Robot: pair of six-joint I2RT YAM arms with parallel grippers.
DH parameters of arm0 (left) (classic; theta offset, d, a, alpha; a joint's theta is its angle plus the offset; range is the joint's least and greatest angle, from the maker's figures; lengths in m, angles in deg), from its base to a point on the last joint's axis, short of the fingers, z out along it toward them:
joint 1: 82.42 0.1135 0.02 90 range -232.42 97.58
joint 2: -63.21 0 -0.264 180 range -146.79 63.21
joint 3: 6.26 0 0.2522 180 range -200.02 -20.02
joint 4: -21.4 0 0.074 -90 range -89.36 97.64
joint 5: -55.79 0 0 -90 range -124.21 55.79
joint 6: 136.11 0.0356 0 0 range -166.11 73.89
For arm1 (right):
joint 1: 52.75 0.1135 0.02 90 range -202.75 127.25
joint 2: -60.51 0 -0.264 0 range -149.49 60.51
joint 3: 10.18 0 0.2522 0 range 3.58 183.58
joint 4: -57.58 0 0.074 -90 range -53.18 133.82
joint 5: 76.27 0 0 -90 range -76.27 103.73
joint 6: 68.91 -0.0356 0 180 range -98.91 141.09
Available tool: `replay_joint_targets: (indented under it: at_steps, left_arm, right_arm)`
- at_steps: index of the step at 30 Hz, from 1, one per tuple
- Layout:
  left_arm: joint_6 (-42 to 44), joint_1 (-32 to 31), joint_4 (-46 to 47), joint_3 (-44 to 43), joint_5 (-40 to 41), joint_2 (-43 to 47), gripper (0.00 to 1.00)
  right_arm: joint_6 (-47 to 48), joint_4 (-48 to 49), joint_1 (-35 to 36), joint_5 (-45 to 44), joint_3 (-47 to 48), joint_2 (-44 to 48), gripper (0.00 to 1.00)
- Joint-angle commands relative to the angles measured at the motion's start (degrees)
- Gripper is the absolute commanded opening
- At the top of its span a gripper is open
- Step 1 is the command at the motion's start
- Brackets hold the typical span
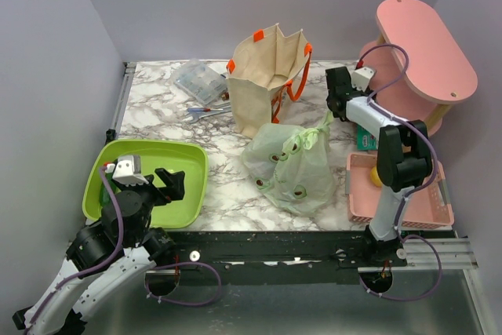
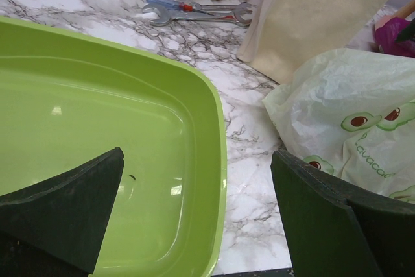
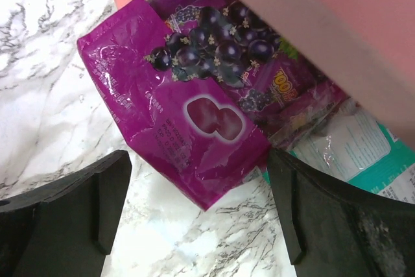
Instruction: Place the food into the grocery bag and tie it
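The grocery bag (image 1: pixel 294 166) lies bulging in the middle of the table, light green with avocado prints, its top gathered into a bunch toward the back right. Some of the food shows loose on the table. My left gripper (image 1: pixel 174 182) hovers open over the right rim of a lime green tray (image 1: pixel 118 158). In the left wrist view, the left gripper (image 2: pixel 198 157) spans that rim (image 2: pixel 217 160), with the grocery bag (image 2: pixel 350 115) to its right. My right gripper (image 1: pixel 337 96) is at the back right, open. The right gripper (image 3: pixel 199 160) hangs over marble, a purple grape candy packet (image 3: pixel 188 102) just ahead of it.
A beige tote with orange handles (image 1: pixel 271 76) stands behind the bag. A clear box (image 1: pixel 200 80), a wrench and a screwdriver (image 1: pixel 205 111) lie at the back left. A pink spool-like stand (image 1: pixel 423 52) overhangs the packets. A pink basket (image 1: pixel 427 205) holds a yellow rounded thing (image 1: pixel 376 176).
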Motion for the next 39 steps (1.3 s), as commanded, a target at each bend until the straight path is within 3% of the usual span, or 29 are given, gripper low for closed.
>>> replay_joint_targets:
  at_steps: [1,5,7,10,12,20,29,39]
  left_arm:
    - [-0.08,0.24,0.02,-0.08,1.38,-0.85,0.98]
    - [0.00,0.26,0.02,-0.07,1.46,-0.79,0.98]
    - [-0.07,0.31,0.02,-0.11,1.46,-0.85,0.98]
    - [0.00,0.32,0.02,-0.04,1.47,-0.86,0.99]
    - [0.00,0.33,0.02,-0.09,1.50,-0.86,0.98]
    - [-0.03,0.26,0.02,-0.06,1.49,-0.82,0.98]
    - [-0.08,0.33,0.02,-0.14,1.59,-0.59,0.98]
    - [-0.26,0.25,-0.08,-0.13,1.76,-0.17,0.98]
  right_arm:
    - [0.39,-0.46,-1.20,-3.97,1.33,-4.24,0.92]
    - [-0.51,-0.52,-1.20,-3.91,0.66,-5.51,0.83]
    - [-0.45,0.28,-1.20,-3.98,-0.45,-5.51,0.72]
    - [-0.35,1.27,-1.20,-3.92,-2.09,-5.26,0.42]
    - [-0.24,1.42,-1.22,-3.65,-2.84,-5.16,0.31]
    - [-0.38,1.06,-1.20,0.96,-4.46,-2.37,0.01]
    - [-0.34,-1.02,-1.20,7.16,-6.11,6.56,0.00]
    - [0.73,0.04,-1.20,21.23,-11.05,18.44,0.01]
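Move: The purple grape bag has its middle about 3 cm ahead of the right hand, 4 cm to its right and 4 cm below. The pink shelf overhangs it, its middle some 19 cm right of the hand and 3 cm farther out. The teal packet lies 8 cm back and 7 cm right, the tied grocery bag about 18 cm back and 22 cm left. From the left hand, the grape bag is roughly 34 cm ahead and 58 cm right. Lower the open right gripper about 3 cm over the near corner of the purple grape bag and shut the fingers fully on it, pinching the thin wrapper. Then, keeping that pinch, draw the hand back some 5 cm and left and up by 3 to 4 cm each, away from the pink shelf, rolling its left side up and turning counter-clockwise as you go. ##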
